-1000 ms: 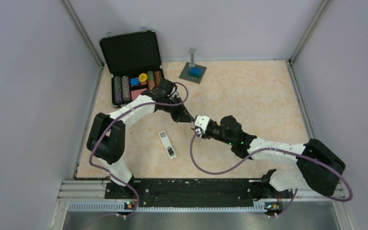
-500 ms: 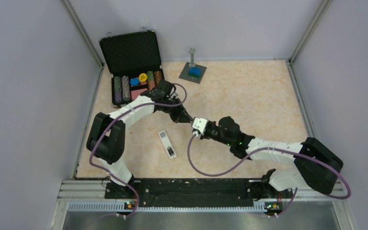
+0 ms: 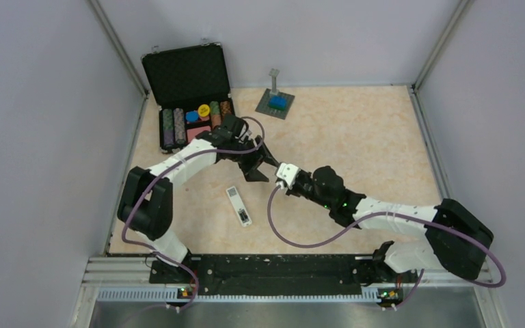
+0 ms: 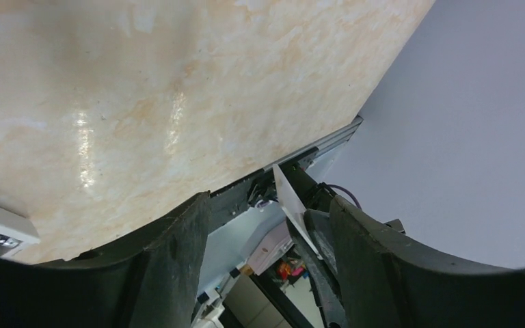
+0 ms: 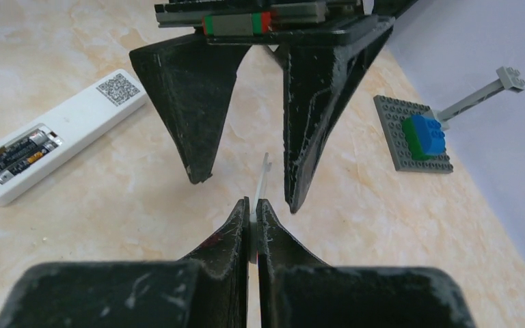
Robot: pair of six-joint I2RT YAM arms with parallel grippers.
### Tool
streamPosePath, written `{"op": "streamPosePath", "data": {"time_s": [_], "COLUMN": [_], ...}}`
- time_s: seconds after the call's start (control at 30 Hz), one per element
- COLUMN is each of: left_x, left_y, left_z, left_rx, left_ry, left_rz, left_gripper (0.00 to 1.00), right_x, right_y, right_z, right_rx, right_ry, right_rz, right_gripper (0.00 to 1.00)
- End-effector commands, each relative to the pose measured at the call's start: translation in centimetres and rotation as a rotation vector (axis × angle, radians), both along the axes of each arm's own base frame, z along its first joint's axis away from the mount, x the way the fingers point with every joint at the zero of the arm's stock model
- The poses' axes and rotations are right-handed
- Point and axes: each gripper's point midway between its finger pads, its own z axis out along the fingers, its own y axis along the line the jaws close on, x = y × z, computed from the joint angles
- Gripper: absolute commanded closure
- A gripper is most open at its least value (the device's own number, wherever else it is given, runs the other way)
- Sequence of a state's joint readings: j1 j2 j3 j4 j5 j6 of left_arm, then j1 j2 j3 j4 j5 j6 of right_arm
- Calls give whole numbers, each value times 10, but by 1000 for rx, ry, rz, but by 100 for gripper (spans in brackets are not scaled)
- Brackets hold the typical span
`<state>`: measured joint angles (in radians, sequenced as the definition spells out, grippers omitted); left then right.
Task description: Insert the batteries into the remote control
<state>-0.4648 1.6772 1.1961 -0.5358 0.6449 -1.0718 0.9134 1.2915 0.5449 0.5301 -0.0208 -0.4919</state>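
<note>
The white remote control (image 3: 238, 206) lies on the table with its back up; in the right wrist view the remote control (image 5: 75, 130) shows an open compartment with two dark batteries (image 5: 17, 154) seated inside. My right gripper (image 5: 253, 203) is shut on a thin white cover plate (image 5: 263, 179), held edge-on above the table. My left gripper (image 3: 263, 167) faces it tip to tip, and its fingers (image 5: 202, 123) stand open on either side of the plate. From the left wrist, the cover plate (image 4: 290, 205) sits between the spread jaws of the left gripper (image 4: 268, 205), near the right finger.
An open black case of poker chips (image 3: 191, 102) stands at the back left. A grey brick plate with a blue and green block (image 3: 275, 102) sits at the back middle. Grey walls close in the table on three sides.
The left gripper has opened and let go of the cover plate. The right gripper has shut on it. Both arms stayed at nearly the same spot.
</note>
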Motion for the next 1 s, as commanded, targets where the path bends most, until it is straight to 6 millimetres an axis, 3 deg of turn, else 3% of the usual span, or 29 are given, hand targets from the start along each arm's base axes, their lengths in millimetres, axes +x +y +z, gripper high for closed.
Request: {"op": "streamPosePath", "data": {"time_s": [0.0, 0.13, 0.23, 0.37, 0.6, 0.8, 0.97], "left_x": [16, 29, 27, 15, 6, -16, -17], "left_y": [31, 80, 125, 157, 152, 145, 146], "left_z": [10, 1, -11, -30, -50, -79, -95], "left_rx": [97, 271, 454, 621, 650, 611, 627], "left_ry": [-171, -273, -302, -300, -306, -76, 14], "left_rz": [38, 78, 108, 73, -92, 115, 302], "left_gripper": [31, 29, 28, 27, 27, 31, 31], "right_x": [-4, -19, -30, -42, -48, -39, -28], "right_y": [-3, -15, -27, -45, -68, -67, -61], "right_z": [35, 30, 26, 22, 7, 17, 18], "right_rx": [124, 194, 306, 462, 535, 508, 487], "right_ry": [26, 165, 322, 528, 743, 767, 774], "right_rz": [-47, -84, -166, -296, -530, -613, -625], "right_gripper": [100, 100, 100, 100, 100, 100, 100]}}
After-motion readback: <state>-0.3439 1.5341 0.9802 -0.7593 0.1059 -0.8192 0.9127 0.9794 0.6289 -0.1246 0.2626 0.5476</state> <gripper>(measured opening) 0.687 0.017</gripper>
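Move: The left hand, just opened off the cover, has the remote control about 11 cm to its left, 4 cm back and 13 cm below; the remote's open battery bay is some 8 cm back, 10 cm left and equally low. The battery cover, in the right fingers, is about 3 cm right of the left hand, 2 cm back and 1 cm higher. From the right hand the remote lies roughly 16 cm left, 2 cm back, 14 cm below. Leftward first, by about 15 cm and bowing slightly forward, then down some 9 cm and a little back, the open left hand leaves the cover and comes over the remote, swinging its slanted fingers to point nearly straight down. The right hand, still pinching the cover, withdraws to the right and back, rising then sinking again, and rolls strongly with its fingertips dipping somewhat. ##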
